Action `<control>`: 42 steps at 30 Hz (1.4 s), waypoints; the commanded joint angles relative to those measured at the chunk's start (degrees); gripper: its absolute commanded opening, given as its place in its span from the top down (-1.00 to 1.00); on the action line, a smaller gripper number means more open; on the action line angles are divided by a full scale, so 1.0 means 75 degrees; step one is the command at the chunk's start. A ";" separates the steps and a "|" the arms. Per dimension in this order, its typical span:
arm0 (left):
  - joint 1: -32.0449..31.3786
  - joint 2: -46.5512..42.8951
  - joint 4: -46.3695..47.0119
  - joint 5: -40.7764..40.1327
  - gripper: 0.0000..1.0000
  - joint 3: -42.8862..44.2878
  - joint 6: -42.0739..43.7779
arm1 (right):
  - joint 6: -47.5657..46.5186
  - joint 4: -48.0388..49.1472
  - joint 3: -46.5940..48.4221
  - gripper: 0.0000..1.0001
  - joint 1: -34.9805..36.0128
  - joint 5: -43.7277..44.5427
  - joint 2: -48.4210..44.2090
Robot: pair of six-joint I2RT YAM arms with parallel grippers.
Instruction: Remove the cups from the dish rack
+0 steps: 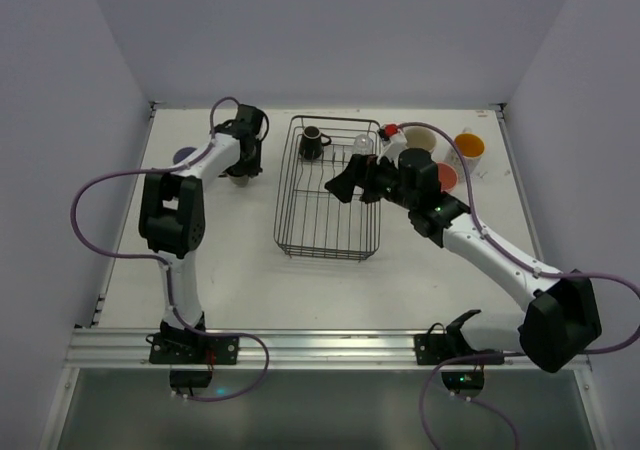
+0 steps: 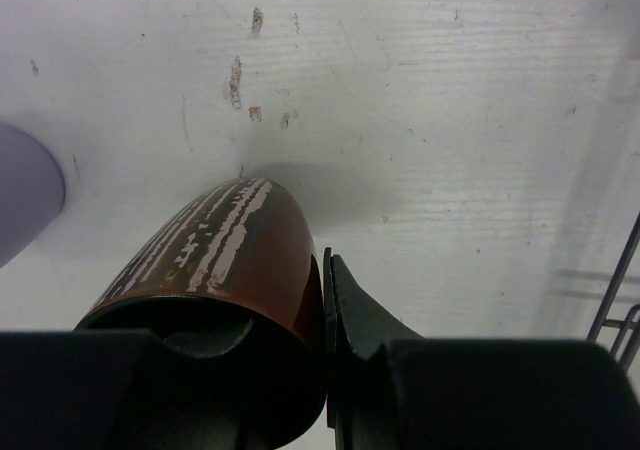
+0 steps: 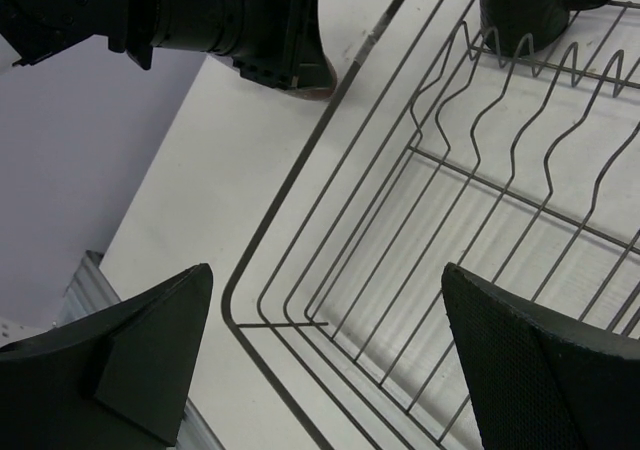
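The black wire dish rack (image 1: 280, 200) sits mid-table. At its far end stand a black mug (image 1: 312, 142) and a clear glass (image 1: 362, 145). My left gripper (image 1: 242, 166) is left of the rack, low over the table. It is shut on the rim of a brown mug (image 2: 230, 250), one finger inside and one (image 2: 355, 310) outside. My right gripper (image 1: 350, 185) hangs open over the rack's right side. In its wrist view the right gripper (image 3: 325, 310) holds nothing over the rack's corner (image 3: 298, 170), and the black mug (image 3: 525, 5) lies beyond.
A lavender tumbler (image 1: 185, 155) stands on the table just left of the left gripper. Right of the rack are a cream mug (image 1: 418, 140), a pink cup (image 1: 445, 177) and an orange-lined tumbler (image 1: 469, 147). White walls close in the table's sides and back.
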 commanded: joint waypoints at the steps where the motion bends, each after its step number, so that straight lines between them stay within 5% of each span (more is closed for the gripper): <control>1: 0.0088 0.0101 0.0302 0.0098 0.79 0.0436 0.0229 | -0.0526 -0.0250 0.0856 -0.98 0.0001 0.0444 0.0373; 10: 0.0287 0.0184 0.0361 0.0157 0.45 0.0296 0.0194 | -0.2167 -0.1492 0.3574 -0.89 -0.0011 0.1370 0.2974; 15: 0.0287 0.0020 0.0513 0.0052 0.09 0.0073 0.0182 | -0.2508 -0.2148 0.5157 -0.79 -0.0011 0.1652 0.4624; 25: 0.0264 -0.1561 0.0666 0.0695 -1.00 0.0061 -0.0005 | -0.2063 -0.3414 0.8542 -0.70 0.0000 0.2705 0.7006; 33: -0.0520 -0.4513 0.1673 0.1152 -1.00 -0.1624 -0.0310 | -0.1582 -0.4270 1.0630 -0.61 0.0000 0.3199 0.8600; 42: -0.1588 -0.7511 0.2517 0.2218 -1.00 -0.4084 -0.0732 | -0.0915 -0.4400 1.1171 -0.53 0.0000 0.3293 0.9234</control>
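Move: The left hand still grips the brown mug just clear of its table spot, which is straight below, about 6 cm under the hand point; the purple cup stands some 13 cm left and 5 cm ahead, the rack's middle about 22 cm right and 2 cm back. For the open right hand, the dark mug lies roughly 23 cm ahead, 8 cm left and 17 cm below, with the glass about 12 cm right of that mug, level with it. The right hand reaches about 25 cm forward over the rack, sinking some 11 cm and easing left, rolling its left side down and tipping its fingers to just above the dark mug while they close partway. The left hand lowers the brown mug a last 1.5 cm, opens wide, then rises about 24 cm and pulls back and right, fingers tilting up. ##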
